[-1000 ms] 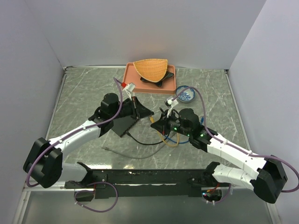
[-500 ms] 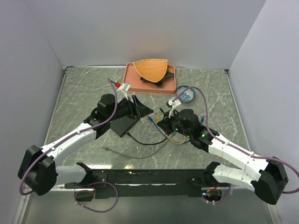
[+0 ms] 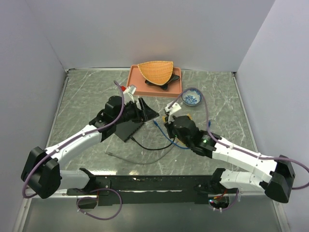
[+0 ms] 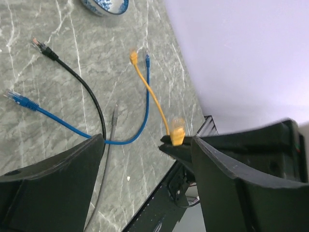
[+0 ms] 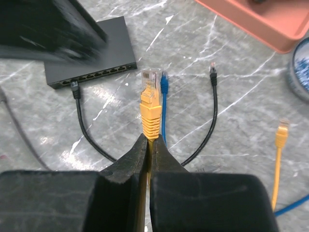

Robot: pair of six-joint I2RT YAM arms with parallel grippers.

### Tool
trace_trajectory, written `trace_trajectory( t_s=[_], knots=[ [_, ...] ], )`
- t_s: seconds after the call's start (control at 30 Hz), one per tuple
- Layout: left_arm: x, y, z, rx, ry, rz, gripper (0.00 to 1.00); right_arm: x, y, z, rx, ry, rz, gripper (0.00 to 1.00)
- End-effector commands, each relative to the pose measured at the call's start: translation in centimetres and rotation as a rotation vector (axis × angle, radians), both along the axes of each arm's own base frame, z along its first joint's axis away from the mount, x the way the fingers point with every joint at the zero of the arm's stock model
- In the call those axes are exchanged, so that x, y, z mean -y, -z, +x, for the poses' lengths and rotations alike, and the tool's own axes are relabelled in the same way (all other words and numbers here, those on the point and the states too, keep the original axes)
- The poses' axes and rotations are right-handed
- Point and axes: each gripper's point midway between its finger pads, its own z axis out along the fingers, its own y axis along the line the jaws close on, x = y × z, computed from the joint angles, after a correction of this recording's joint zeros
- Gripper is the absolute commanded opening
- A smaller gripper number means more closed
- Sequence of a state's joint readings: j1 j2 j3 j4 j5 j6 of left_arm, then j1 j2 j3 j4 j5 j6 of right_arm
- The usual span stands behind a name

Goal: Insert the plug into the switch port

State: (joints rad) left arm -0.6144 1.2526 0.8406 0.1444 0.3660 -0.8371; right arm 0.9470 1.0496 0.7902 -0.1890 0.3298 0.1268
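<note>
The switch (image 5: pixel 91 53) is a flat black box on the marble table, its row of ports facing my right wrist camera; it also shows in the top view (image 3: pixel 126 128). A black cable (image 5: pixel 74 86) sits in one port at its left end. My right gripper (image 5: pixel 149 140) is shut on the yellow plug (image 5: pixel 149 96), which points at the ports from a short way off. My left gripper (image 3: pixel 145 113) hangs open beside the switch's far right corner, holding nothing. In the left wrist view the yellow plug (image 4: pixel 177 131) shows between my open left fingers (image 4: pixel 48 188).
A loose blue cable (image 5: pixel 164 82), a black plug (image 5: pixel 212 70) and the yellow cable's other end (image 5: pixel 282 130) lie right of the switch. A grey cable (image 3: pixel 135 159) lies nearer the bases. A pink tray (image 3: pixel 177 87) with a wicker basket (image 3: pixel 155 71) and a blue bowl (image 3: pixel 191 98) stand behind.
My left gripper has gone from shut to open and stayed beside the switch. My right gripper has turned the yellow plug and moved it slightly rightward.
</note>
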Motion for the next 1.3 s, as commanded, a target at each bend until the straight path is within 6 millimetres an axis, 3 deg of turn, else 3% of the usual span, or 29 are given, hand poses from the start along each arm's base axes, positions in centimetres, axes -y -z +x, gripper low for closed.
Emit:
trace_trajectory(
  t_s=[0.0,0.17,0.4,0.57,0.63,0.67,0.8,0.9,1.0,1.07,1.1,1.17,1.2,1.27],
  knots=[
    [1.1,-2.2,0.4,0.017,-0.004,-0.037,0.79,-0.4,-2.4,0.9,0.108,0.089,-0.087,0.00],
    [1.6,-2.1,0.4,0.010,0.003,-0.033,0.76,-1.2,-2.2,1.1,0.130,0.111,-0.131,0.00],
    [2.7,-1.6,0.4,-0.001,0.021,-0.024,0.53,-1.7,-2.6,1.2,0.145,0.132,-0.141,0.00],
    [3.2,-1.2,0.6,-0.008,0.024,-0.019,0.52,-2.2,-2.7,1.0,0.146,0.120,-0.128,0.00],
    [3.4,-1.1,0.6,-0.011,0.026,-0.023,0.47,-2.3,-2.7,1.0,0.146,0.119,-0.131,0.00],
    [3.5,-1.2,0.6,-0.006,0.026,-0.028,0.44,-2.4,-2.7,1.0,0.144,0.119,-0.130,0.00],
    [3.4,-1.4,0.7,0.000,0.008,-0.034,0.17,-2.6,-2.5,0.8,0.144,0.109,-0.138,0.00],
    [2.9,-1.4,1.1,0.006,-0.027,-0.024,0.01,-2.9,-2.2,0.7,0.138,0.103,-0.141,0.00],
    [2.3,-1.4,1.2,0.017,-0.056,-0.020,0.01,-3.2,-1.9,0.4,0.116,0.078,-0.131,0.01],
    [2.0,-1.2,1.2,0.019,-0.070,-0.011,0.01,-3.4,-2.1,0.2,0.111,0.058,-0.110,0.12],
    [1.6,-1.4,1.4,0.028,-0.094,-0.004,0.01,-3.4,-2.0,0.1,0.102,0.046,-0.101,0.23],
    [1.2,-1.3,1.5,0.032,-0.113,0.008,0.01,-3.3,-2.6,0.1,0.095,0.036,-0.059,0.36],
    [0.8,-1.8,1.3,0.048,-0.121,0.002,0.01,-3.5,-2.4,-0.3,0.075,0.002,-0.039,0.48],
    [0.3,-2.0,1.4,0.068,-0.143,-0.004,0.01,-2.8,-3.7,0.0,0.074,0.001,0.035,0.62]
  ],
)
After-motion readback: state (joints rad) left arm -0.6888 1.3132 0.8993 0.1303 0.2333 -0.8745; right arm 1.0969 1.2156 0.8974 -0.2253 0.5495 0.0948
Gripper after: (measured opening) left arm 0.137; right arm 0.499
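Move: The yellow plug, still pinched in the right gripper, stands about 5 cm to the right of the open left fingers and 2 cm back, at their height. From that left hand the switch lies some 11 cm left, 2 cm back; the loose blue plug 2 cm right, 1 cm ahead; the loose black plug 8 cm right, 4 cm ahead, all roughly 20 cm below. From the right hand, the left fingers are about 7 cm left, 4 cm ahead, near level. Bring the left gripper about 3 cm to the right and a little down onto the yellow plug, closing its fingers to pinch it. Meanwhile shift the right hand some 2 cm left to offer the plug, rolling its left side down about 10 degrees, then hold. Once the left grips, open the right fingers and start easing the left hand back left and forward. ##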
